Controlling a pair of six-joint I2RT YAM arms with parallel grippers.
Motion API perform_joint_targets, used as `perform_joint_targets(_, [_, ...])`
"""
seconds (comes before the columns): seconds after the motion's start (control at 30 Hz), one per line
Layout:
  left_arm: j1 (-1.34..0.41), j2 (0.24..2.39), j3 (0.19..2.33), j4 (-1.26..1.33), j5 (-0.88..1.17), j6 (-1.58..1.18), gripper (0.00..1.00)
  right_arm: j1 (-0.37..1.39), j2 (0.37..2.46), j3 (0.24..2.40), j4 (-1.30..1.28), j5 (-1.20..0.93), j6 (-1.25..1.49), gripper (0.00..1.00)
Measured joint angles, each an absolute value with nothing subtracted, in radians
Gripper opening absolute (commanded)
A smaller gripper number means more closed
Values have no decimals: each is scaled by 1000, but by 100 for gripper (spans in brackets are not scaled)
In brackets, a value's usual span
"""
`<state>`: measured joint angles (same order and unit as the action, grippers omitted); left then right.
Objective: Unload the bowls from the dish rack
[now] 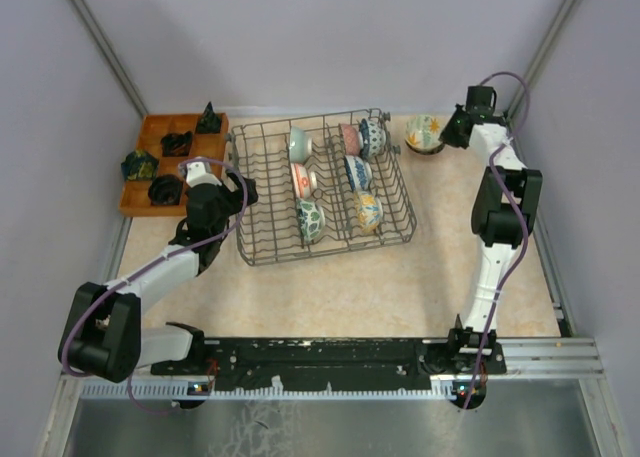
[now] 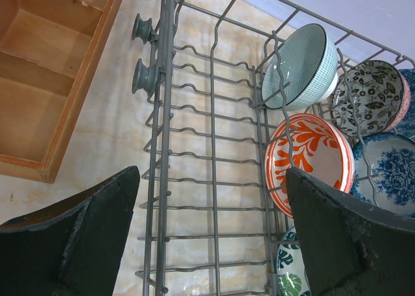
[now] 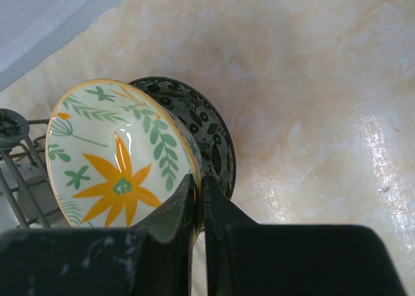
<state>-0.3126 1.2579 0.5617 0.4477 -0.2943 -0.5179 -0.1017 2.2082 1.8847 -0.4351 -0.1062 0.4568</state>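
The dish rack [image 1: 330, 249] is a dark grey wire basket in mid table, with several bowls standing on edge in it. My left gripper [image 1: 240, 193] hangs open over the rack's bare left rows [image 2: 212, 176], nothing between its fingers. Just to its right stand a red-and-white bowl [image 2: 311, 157], a pale green bowl [image 2: 305, 66] and a green-leaf bowl [image 2: 288, 276]. Right of the rack, my right gripper [image 1: 447, 135] is shut on the rim of a yellow-flower bowl [image 3: 117, 160]. That bowl tilts into a dark floral bowl [image 3: 211, 131] resting on the table.
An orange wooden tray [image 1: 150, 162] with dark objects sits left of the rack, close beside my left arm. The rack's small wheels [image 2: 142, 76] stick out toward the tray [image 2: 39, 82]. Purple walls close in the back and both sides.
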Motion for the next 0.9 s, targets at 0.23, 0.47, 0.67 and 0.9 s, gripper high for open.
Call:
perform_joint_targets(0.23, [-313,1258,562,448,-294,-518,99,-102,2230,1885,-440,-106,457,1])
perform_joint_targets(0.47, [-313,1258,562,448,-294,-519,99,-105,2243,1887,-442,-108,457,17])
perform_joint_targets(0.67, [-313,1258,562,448,-294,-519,99,-105,2244,1893,-435,-126,466,33])
perform_joint_targets(0.9, [-313,1258,562,448,-294,-519,99,-105,2244,1898,-433,-134,467,40])
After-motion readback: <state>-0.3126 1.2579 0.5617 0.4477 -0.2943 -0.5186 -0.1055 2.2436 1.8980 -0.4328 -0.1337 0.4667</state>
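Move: The right hand already pinches the flowered bowl by its right rim, the tilted bowl's middle about 5 cm to the left and 1 cm ahead. Its goal, the black bowl, is centred some 5 cm left, 1 cm ahead and 7 cm below. The rack's blue-dotted bowl stands roughly 20 cm left, level with the hand, and the pink bowl about 26 cm left, also level. From the idle left hand, the black bowl is some 17 cm ahead and 50 cm right. Still pinching the flowered bowl's right rim, the right hand sets its underside down into the black bowl, sinking almost straight down about 2 cm. There its fingers open to somewhat over a third and let go, staying astride the rim, while the hand eases back up by barely 1 cm. ##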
